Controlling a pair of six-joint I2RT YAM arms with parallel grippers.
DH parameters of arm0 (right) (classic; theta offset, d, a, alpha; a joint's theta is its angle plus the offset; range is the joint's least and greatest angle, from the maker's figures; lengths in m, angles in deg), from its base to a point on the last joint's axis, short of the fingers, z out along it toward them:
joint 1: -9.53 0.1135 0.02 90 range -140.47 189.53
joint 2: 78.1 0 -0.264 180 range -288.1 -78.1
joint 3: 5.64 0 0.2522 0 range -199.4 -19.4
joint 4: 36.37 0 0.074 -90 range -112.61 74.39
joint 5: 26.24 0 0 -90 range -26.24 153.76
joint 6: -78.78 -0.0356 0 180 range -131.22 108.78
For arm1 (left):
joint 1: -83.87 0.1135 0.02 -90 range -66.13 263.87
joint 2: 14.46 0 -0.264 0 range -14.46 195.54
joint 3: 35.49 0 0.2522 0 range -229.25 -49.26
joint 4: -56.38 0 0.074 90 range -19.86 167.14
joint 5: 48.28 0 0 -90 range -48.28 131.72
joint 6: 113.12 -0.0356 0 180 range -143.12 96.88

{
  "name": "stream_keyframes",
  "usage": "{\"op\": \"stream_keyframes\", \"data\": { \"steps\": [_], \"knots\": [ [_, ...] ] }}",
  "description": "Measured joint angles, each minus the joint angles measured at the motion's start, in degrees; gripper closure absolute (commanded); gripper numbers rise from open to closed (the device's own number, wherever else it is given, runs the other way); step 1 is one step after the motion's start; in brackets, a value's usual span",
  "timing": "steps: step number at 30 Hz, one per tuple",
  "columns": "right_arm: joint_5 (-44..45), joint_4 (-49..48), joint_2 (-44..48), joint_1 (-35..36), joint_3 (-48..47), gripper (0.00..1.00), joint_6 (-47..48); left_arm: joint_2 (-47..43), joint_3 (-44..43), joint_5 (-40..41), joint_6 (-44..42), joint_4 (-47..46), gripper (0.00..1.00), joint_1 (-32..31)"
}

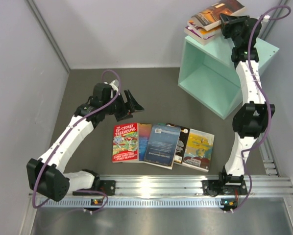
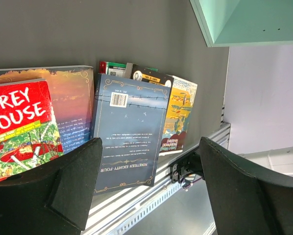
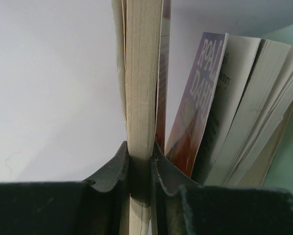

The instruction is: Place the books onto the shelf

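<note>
Several books lie in a row on the dark table: a red cartoon book (image 1: pixel 125 142) (image 2: pixel 19 127), a blue-orange one (image 2: pixel 68 107), a dark blue one (image 1: pixel 162 145) (image 2: pixel 129 132), a black one (image 1: pixel 183 136) and a yellow one (image 1: pixel 199 148) (image 2: pixel 178 117). My left gripper (image 1: pixel 129 105) (image 2: pixel 151 186) hovers open just behind them, holding nothing. The mint-green shelf (image 1: pixel 225 73) (image 2: pixel 254 22) stands at the back right. On its top lies a small stack with a purple book (image 1: pixel 203 32) (image 3: pixel 200 98). My right gripper (image 1: pixel 232 24) (image 3: pixel 140 161) is shut on a brown book (image 1: pixel 220 12) (image 3: pixel 142 73) above that stack.
An aluminium rail (image 1: pixel 161 186) (image 2: pixel 151 196) with both arm bases runs along the near edge. Grey walls (image 1: pixel 19 73) close in the left, back and right sides. A green-edged book (image 2: pixel 112 68) peeks out behind the dark blue one.
</note>
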Motion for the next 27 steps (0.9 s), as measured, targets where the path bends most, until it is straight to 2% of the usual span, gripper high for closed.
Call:
{"op": "stream_keyframes", "data": {
  "steps": [2,3,6,7,17,22,27],
  "knots": [
    [0.0,-0.1,0.0,0.0,0.1,0.72,0.0,0.1,0.0,0.0,0.0,0.0,0.16,0.0],
    [-0.1,-0.1,0.0,-0.1,0.2,0.53,0.0,0.2,0.0,0.0,0.0,0.0,0.16,0.0],
    [-0.6,-0.8,0.1,-0.5,1.1,0.32,-0.4,0.5,0.0,0.0,0.0,-0.2,0.16,0.0],
    [-0.9,-1.6,0.3,-0.7,1.5,0.28,-0.6,0.7,0.0,0.0,0.0,-0.3,0.16,0.0],
    [-4.4,-1.1,4.4,-2.9,6.3,0.18,1.1,1.9,0.0,0.2,0.2,-0.8,0.16,0.0],
    [-8.3,8.9,3.5,-3.5,-1.0,0.13,5.8,2.9,0.0,0.2,0.5,-1.1,0.16,0.0],
    [-12.9,14.0,2.8,-3.5,-3.8,0.06,9.0,4.6,0.0,-0.2,0.9,-2.1,0.17,0.0]
  ]
}}
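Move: The right hand still pinches the brown book by its near edge on top of the shelf; the book's middle is about 4 cm ahead, 3 cm left and level with the fingers. The two-book stack beneath is roughly 5 cm left, 2 cm ahead and 4 cm lower; the middle of the shelf top is some 8 cm back, 3 cm right and 7 cm below. From the left hand, the brown book is about 36 cm ahead, 35 cm right and 22 cm up. Letting go of the brown book's near edge, the right fingers spread from nearly shut to wide open while the hand backs off about 3.5 cm towards the robot. It first slips 1.5 cm right, then swings back left, turning some 10 degrees counter-clockwise, tipping down slightly and rolling its left side down. The lower finger remains close under the book's edge. The left hand, open and empty, sinks 2 cm and eases slightly forward. ##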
